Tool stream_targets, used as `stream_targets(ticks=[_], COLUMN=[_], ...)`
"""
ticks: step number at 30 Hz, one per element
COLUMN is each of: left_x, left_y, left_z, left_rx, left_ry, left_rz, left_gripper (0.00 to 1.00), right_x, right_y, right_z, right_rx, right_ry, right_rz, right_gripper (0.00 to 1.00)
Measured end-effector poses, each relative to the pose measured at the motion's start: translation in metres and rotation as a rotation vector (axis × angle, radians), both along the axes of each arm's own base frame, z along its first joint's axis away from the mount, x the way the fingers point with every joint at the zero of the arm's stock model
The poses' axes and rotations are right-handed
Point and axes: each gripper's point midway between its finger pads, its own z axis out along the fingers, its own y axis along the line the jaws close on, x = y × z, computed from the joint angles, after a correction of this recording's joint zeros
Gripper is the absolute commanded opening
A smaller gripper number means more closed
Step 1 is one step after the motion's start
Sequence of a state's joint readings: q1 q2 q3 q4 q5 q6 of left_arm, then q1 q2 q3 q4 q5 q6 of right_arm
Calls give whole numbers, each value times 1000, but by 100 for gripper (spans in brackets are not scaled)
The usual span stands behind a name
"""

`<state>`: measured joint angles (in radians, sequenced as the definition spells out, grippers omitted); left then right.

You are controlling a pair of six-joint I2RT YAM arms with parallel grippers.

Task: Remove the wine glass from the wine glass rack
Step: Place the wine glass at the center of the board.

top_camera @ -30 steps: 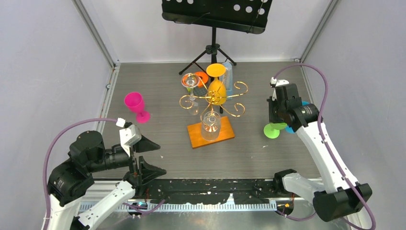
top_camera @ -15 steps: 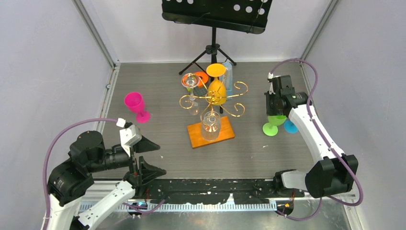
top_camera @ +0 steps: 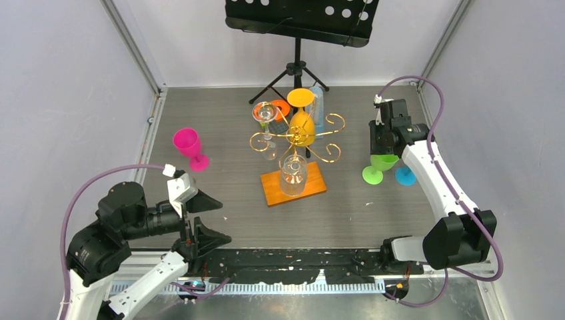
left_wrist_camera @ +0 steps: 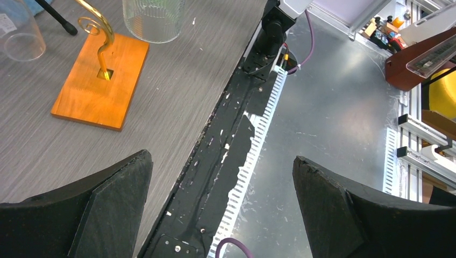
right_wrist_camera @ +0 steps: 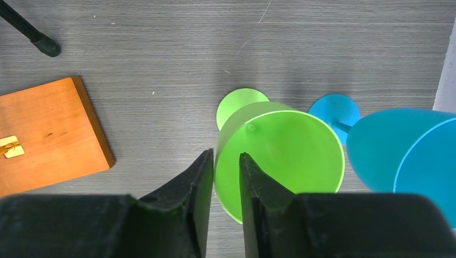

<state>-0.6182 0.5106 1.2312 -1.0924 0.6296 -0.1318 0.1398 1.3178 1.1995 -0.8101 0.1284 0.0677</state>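
Observation:
The wine glass rack (top_camera: 296, 137), gold wire arms on an orange wooden base (top_camera: 294, 185), stands mid-table. A yellow wine glass (top_camera: 302, 124) and clear glasses (top_camera: 292, 175) hang on it. To its right a green wine glass (top_camera: 380, 167) stands on the table off the rack. My right gripper (top_camera: 384, 152) is over its rim. In the right wrist view the fingers (right_wrist_camera: 226, 158) straddle the green glass (right_wrist_camera: 285, 148) wall, slightly apart, one outside and one inside. My left gripper (top_camera: 206, 217) hangs wide open near the front edge, with nothing between its fingers (left_wrist_camera: 220, 161).
A blue wine glass (top_camera: 404, 176) stands right beside the green one (right_wrist_camera: 398, 156). A pink glass (top_camera: 189, 147) stands on the left. A black tripod music stand (top_camera: 298, 40) is at the back. The table's front edge and black rail (left_wrist_camera: 231, 145) lie under my left gripper.
My right arm carried the green glass back and down beside the blue one. Its jaws have parted a little on the rim. The left arm has not moved.

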Motion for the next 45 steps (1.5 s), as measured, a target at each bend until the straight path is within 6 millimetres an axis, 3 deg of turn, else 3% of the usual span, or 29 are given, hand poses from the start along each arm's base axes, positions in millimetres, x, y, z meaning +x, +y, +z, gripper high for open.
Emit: stream_targets(ticks=[9, 12, 17, 23, 28, 37, 45], left_x=[5, 7, 14, 26, 40, 59, 73], left_y=[0, 1, 0, -3, -12, -22, -38], left_z=[-2, -1, 8, 17, 23, 39, 50], left_rx=[13, 13, 13, 6, -13, -72, -117], left_ry=[18, 20, 23, 48, 78, 71, 127], left_rz=[24, 38, 72, 120, 155, 203, 205], left_gripper=[100, 100, 100, 100, 100, 100, 100], right_x=[2, 3, -3, -37, -75, -131, -159], right_y=[-3, -3, 1, 11, 27, 76, 110], right_z=[11, 34, 91, 154, 191, 228, 253], right_rx=[-14, -10, 32, 115, 220, 482, 660], right_ry=[-15, -63, -204, -352, -436, -479, -476], right_rz=[-7, -8, 8, 59, 138, 344, 500], right_gripper=[51, 56, 60, 61, 62, 64, 63])
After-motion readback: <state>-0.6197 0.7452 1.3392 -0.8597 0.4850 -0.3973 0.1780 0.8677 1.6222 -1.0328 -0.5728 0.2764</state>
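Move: The green wine glass stands upright just 3 cm to the right hand's right, level ahead, its rim wall between the fingers; the blue wine glass stands level too, about 14 cm to this hand's right. The near clear wine glass, hanging foot-up on the rack, is roughly 12 cm back and 28 cm left of the right hand at about its height; the rack's post is 3 cm back and 28 cm left. From the left hand that clear glass lies 16 cm ahead, 23 cm right and 14 cm lower. Let go of the green wine glass: keep opening the right fingers, lift them straight up clear of its rim, then draw the hand back and to its left while still climbing, about 25 cm up in all, swinging the fingers from steeply down to nearly level, forward-left. Meanwhile ease the wide-open left gripper some 7 cm forward, rising and edging right, towards the near clear glass. ##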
